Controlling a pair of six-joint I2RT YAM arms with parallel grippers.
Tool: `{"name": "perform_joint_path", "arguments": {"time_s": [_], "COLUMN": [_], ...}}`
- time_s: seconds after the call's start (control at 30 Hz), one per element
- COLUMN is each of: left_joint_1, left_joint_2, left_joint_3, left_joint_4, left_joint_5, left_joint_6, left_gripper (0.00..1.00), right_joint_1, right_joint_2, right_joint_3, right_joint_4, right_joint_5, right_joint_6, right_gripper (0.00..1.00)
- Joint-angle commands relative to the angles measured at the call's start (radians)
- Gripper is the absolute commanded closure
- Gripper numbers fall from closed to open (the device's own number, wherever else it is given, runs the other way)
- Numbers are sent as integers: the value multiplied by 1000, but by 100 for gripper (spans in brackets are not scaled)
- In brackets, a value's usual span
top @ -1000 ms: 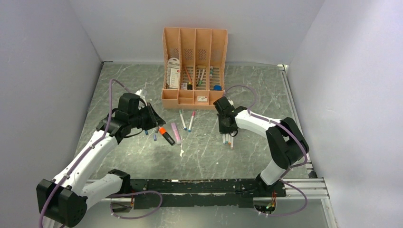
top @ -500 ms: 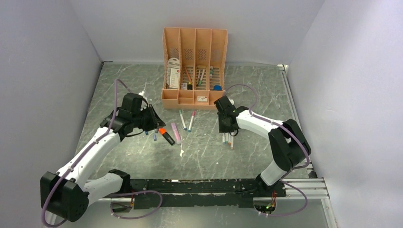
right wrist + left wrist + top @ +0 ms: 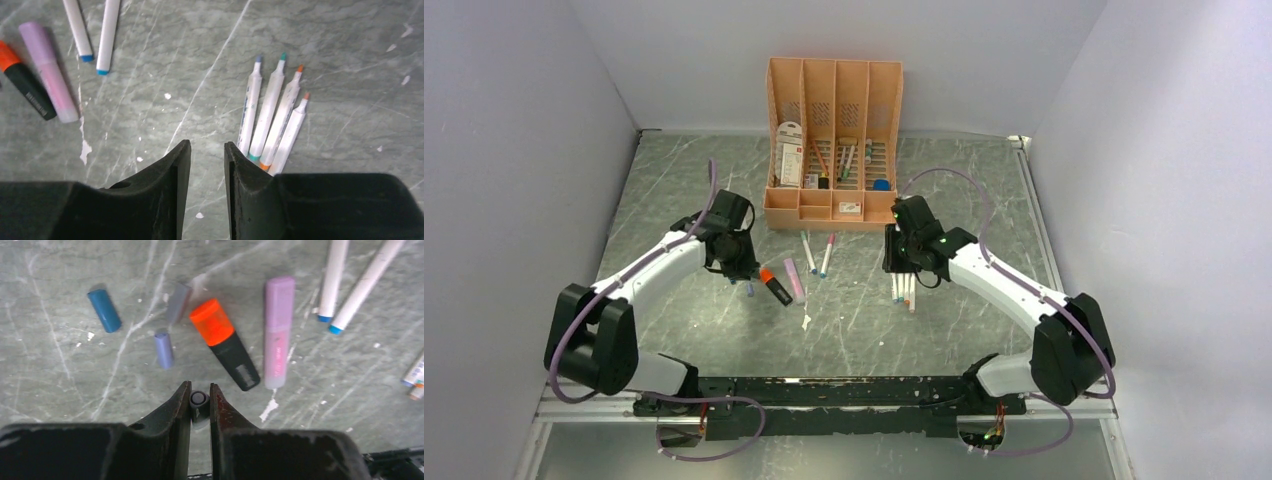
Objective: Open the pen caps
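My left gripper (image 3: 200, 386) (image 3: 742, 270) is shut on a small grey pen cap (image 3: 199, 399), seen end-on between the fingertips just above the table. Ahead of it lie three loose pen caps: a blue one (image 3: 104, 310), a grey one (image 3: 178, 302) and a lavender one (image 3: 163, 349). Beside them rest a black highlighter with an orange cap (image 3: 212, 321) and a lilac highlighter (image 3: 278, 332). My right gripper (image 3: 206, 145) (image 3: 902, 268) hangs open and empty, just left of several uncapped white markers (image 3: 270, 115) lying side by side.
Two capped white markers (image 3: 92, 35) lie between the highlighters and the peach desk organizer (image 3: 834, 150), which stands at the back centre with pens and small items inside. Grey walls close in the left, right and back sides.
The right jaws have opened and the right arm's elbow has swung outward. The left arm has folded in, lowering its gripper, still shut on the cap.
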Motion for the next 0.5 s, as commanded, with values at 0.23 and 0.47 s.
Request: {"name": "perform_joint_path", "arguments": {"time_s": [0.23, 0.47], "left_joint_1": [48, 56], "left_joint_2": [104, 145], "left_joint_3": [32, 11], "left_joint_4": [-69, -56], "left_joint_5": [-169, -133], "left_joint_6": [57, 43], "left_gripper": [85, 83], "right_joint_1": [4, 5], "right_joint_2": [-46, -32], "right_joint_3": [-77, -71], "right_joint_4": [36, 41], "right_joint_5": [-139, -159], "right_joint_6": [-17, -32], "right_gripper": [68, 68]}}
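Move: The left hand already pinches a cap and takes it to bare table about 4 cm to its left, level with it and 7 cm below. Around that spot the lilac cap lies some 2 cm ahead and 2 cm left of the hand, the grey cap 5 ahead and 1 left, the blue cap 4 ahead and 6 left. For the empty right hand, the red pen lies about 8 cm ahead, 12 left and 8 down; the green pen 9 ahead and 16 left; the uncapped pens 3 ahead, 4 right. Leftward and down together, about 4 cm each way, the left hand carries the cap towards the bare table beside the lilac cap, fingers staying shut on it and swinging some 10 degrees to point more nearly straight down. The right hand, already clear of the four uncapped pens, eases back about 3 cm, sinking a little and drifting slightly left, its fingers staying parted. ##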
